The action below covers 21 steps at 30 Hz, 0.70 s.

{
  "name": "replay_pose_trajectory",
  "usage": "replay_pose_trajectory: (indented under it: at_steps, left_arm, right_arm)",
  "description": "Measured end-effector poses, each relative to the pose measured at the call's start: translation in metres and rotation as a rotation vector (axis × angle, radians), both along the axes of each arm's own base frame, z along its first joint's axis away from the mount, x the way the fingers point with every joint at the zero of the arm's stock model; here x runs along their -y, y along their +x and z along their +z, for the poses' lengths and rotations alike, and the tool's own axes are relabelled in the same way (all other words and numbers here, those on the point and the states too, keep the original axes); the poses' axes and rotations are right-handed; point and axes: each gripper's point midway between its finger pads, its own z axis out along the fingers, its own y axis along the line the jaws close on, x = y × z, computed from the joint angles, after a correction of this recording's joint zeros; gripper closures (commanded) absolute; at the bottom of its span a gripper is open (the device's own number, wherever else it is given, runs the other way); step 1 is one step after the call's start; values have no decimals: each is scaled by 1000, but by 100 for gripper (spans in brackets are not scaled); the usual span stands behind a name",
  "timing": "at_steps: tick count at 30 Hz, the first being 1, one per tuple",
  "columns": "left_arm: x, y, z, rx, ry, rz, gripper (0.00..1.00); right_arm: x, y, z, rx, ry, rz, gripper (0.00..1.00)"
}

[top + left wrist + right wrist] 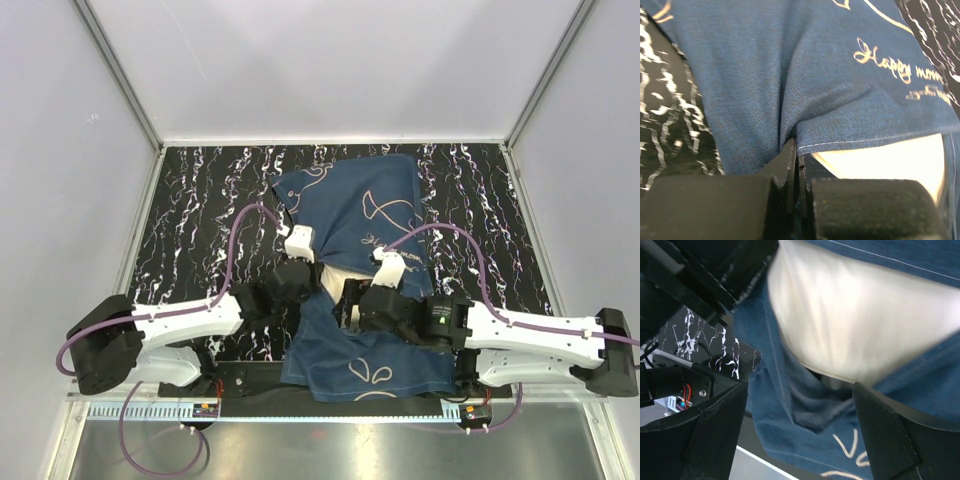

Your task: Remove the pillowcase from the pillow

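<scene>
The navy pillowcase (355, 205) with pale gold drawings lies mid-table, its open end draped toward the near edge. The cream pillow (343, 278) shows at the opening between my two grippers. My left gripper (316, 282) is shut on the pillowcase's stitched hem (850, 142), with the pillow (890, 160) just to its right. My right gripper (348, 303) is open. In its wrist view the fingers (715, 440) stand wide apart over loose pillowcase fabric (790, 425), just below the exposed pillow (865, 325). They hold nothing.
The black marbled tabletop (200, 210) is walled by white panels on three sides. A metal rail (150, 410) runs along the near edge, where the lower pillowcase flap (370, 375) hangs close to it. Purple cables loop over both arms.
</scene>
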Motion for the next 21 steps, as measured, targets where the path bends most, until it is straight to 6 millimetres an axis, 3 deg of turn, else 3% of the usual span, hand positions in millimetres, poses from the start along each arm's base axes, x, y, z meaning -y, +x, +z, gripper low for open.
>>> replay_pose_trajectory:
  at_steps: [4, 8, 12, 18, 19, 21]
  left_arm:
    - [11, -8, -5, -12, -12, -20, 100]
    - [14, -11, -4, -14, -26, -23, 100]
    - [14, -11, -4, -16, -27, -19, 100]
    - [15, -11, -2, -15, -27, -20, 100]
    - [15, -10, -1, -15, -29, -20, 100]
    - [17, -9, 1, -16, -27, -20, 100]
  right_arm:
    - [-15, 3, -5, 23, -14, 44, 7]
    - [-30, 2, -24, 11, -49, 78, 21]
    - [-35, -1, -39, -4, -71, 109, 47]
    - [-51, -19, -39, -8, -32, 180, 76]
    - [-53, -23, -39, -8, -32, 190, 89]
    - [-58, -28, -44, -2, -60, 212, 100]
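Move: The near-left edge of the pillowcase's mouth, a loose fold of blue cloth, lies about 6 cm left of the right hand, 3 cm back and 5 cm below. The bare end of the pillow bulges some 4 cm ahead of that hand, 3 cm to its right and 5 cm down; the lettered panel is roughly 12 cm ahead and 7 cm right, 7 cm lower. From the left hand the fold is about 7 cm back, level sideways and 2 cm lower. The near-left fold of the pillowcase's mouth is what the wide-open right hand reaches for: it sinks about 4 cm while sliding left past the pillow's bare end, then draws left and back, 6 cm left in all, turning some 10 degrees counter-clockwise as its fingers close and pinch the cloth. The left hand keeps its pinch on the far hem, easing slightly right and back. ##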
